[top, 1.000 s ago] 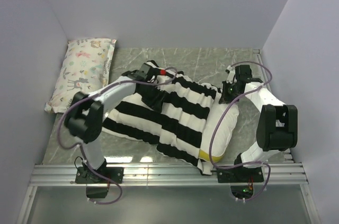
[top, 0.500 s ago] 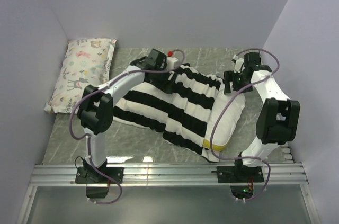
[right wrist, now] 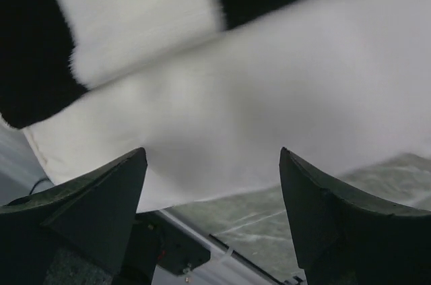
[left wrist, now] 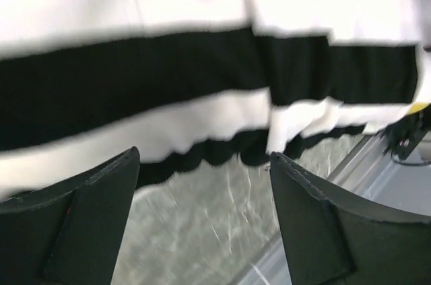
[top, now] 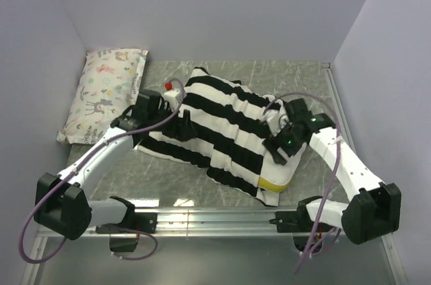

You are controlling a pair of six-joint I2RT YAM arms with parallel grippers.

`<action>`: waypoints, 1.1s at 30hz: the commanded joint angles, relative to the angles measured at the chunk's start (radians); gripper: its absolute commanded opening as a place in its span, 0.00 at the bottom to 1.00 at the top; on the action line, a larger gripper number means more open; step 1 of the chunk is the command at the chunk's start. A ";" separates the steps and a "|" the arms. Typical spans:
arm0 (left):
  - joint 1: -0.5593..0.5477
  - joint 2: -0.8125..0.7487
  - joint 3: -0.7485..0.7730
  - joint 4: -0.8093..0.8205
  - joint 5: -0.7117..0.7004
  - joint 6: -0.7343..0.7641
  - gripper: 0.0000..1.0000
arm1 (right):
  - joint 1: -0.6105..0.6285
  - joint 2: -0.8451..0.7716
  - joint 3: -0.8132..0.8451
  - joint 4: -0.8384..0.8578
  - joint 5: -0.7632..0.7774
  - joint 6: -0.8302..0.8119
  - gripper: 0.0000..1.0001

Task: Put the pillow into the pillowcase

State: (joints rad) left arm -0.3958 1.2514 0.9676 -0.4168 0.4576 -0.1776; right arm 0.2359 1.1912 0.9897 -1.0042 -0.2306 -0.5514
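The black-and-white striped pillowcase [top: 215, 123] lies across the middle of the table. The cream-white pillow [top: 291, 170] is mostly inside it, and its yellow-banded end sticks out at the near right. My left gripper [top: 172, 122] hovers at the case's left part. In the left wrist view that gripper [left wrist: 204, 157] is open over the striped pillowcase [left wrist: 168, 76], near its lower edge, with nothing between the fingers. My right gripper [top: 279, 147] is over the exposed pillow end. The right wrist view shows this gripper [right wrist: 212, 153] open above the white pillow [right wrist: 283, 89], beside the pillowcase [right wrist: 135, 22].
A smaller pastel animal-print pillow [top: 108, 93] lies against the back left wall. An aluminium rail [top: 215, 221] runs along the near edge by the arm bases. Purple walls close in the left, back and right. Marble table [top: 168, 177] shows in front of the pillowcase.
Both arms have risen. The right gripper has opened and moved over the pillow's exposed end. The left gripper opened wider.
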 commanded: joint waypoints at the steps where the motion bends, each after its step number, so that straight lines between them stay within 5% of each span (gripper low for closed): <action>1: -0.034 0.006 -0.108 0.078 0.004 -0.088 0.84 | 0.130 0.019 -0.083 0.007 0.043 0.022 0.86; 7: -0.122 0.124 -0.151 0.107 -0.062 -0.105 0.81 | 0.272 0.126 -0.128 0.130 0.089 0.100 0.84; 10: -0.140 0.213 -0.127 0.127 -0.073 -0.099 0.76 | 0.298 0.194 -0.132 0.168 0.099 0.105 0.74; 16: -0.089 0.393 0.077 0.171 -0.103 -0.059 0.41 | 0.298 0.309 -0.051 0.280 0.060 0.171 0.40; 17: -0.080 0.402 0.098 0.180 -0.106 -0.050 0.29 | 0.298 0.320 -0.039 0.291 0.062 0.183 0.35; 21: -0.066 0.427 0.175 0.147 -0.054 0.007 0.10 | 0.298 0.390 0.030 0.314 0.022 0.226 0.00; 24: -0.087 0.410 0.155 0.101 0.030 0.036 0.00 | 0.296 0.427 0.062 0.337 -0.033 0.286 0.00; 33: -0.362 0.402 0.089 -0.072 0.134 0.139 0.00 | 0.252 0.507 0.220 0.377 -0.214 0.490 0.00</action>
State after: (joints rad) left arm -0.6563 1.6791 1.0668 -0.3908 0.4023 -0.0795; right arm 0.4847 1.6695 1.1370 -0.8883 -0.2794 -0.1619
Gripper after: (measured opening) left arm 0.015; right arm 0.031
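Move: The left hand hangs open above the striped pillowcase, whose near edge lies about 14 cm below, 3 cm to its right and 2 cm back; the floral pillow is roughly 29 cm left and 17 cm farther out. The right hand, also open, is some 8 cm over a bare strip of the white pillow, with the case's striped rim about 5 cm left and 1 cm back, and the pillow's yellow end 9 cm back and 4 cm left. The left hand drops about 12 cm, first easing back, onto the pillowcase's near edge, sweeps forward as its fingers shut on the cloth, then pulls back and to the right with its wrist turning clockwise. Meanwhile the right hand sinks some 7 cm, coming slightly back and left, shuts on the case's rim beside the pillow, and then draws the cloth about 6 cm left and a little forward, its fingers tipping back in towards the base by some 20 degrees. ##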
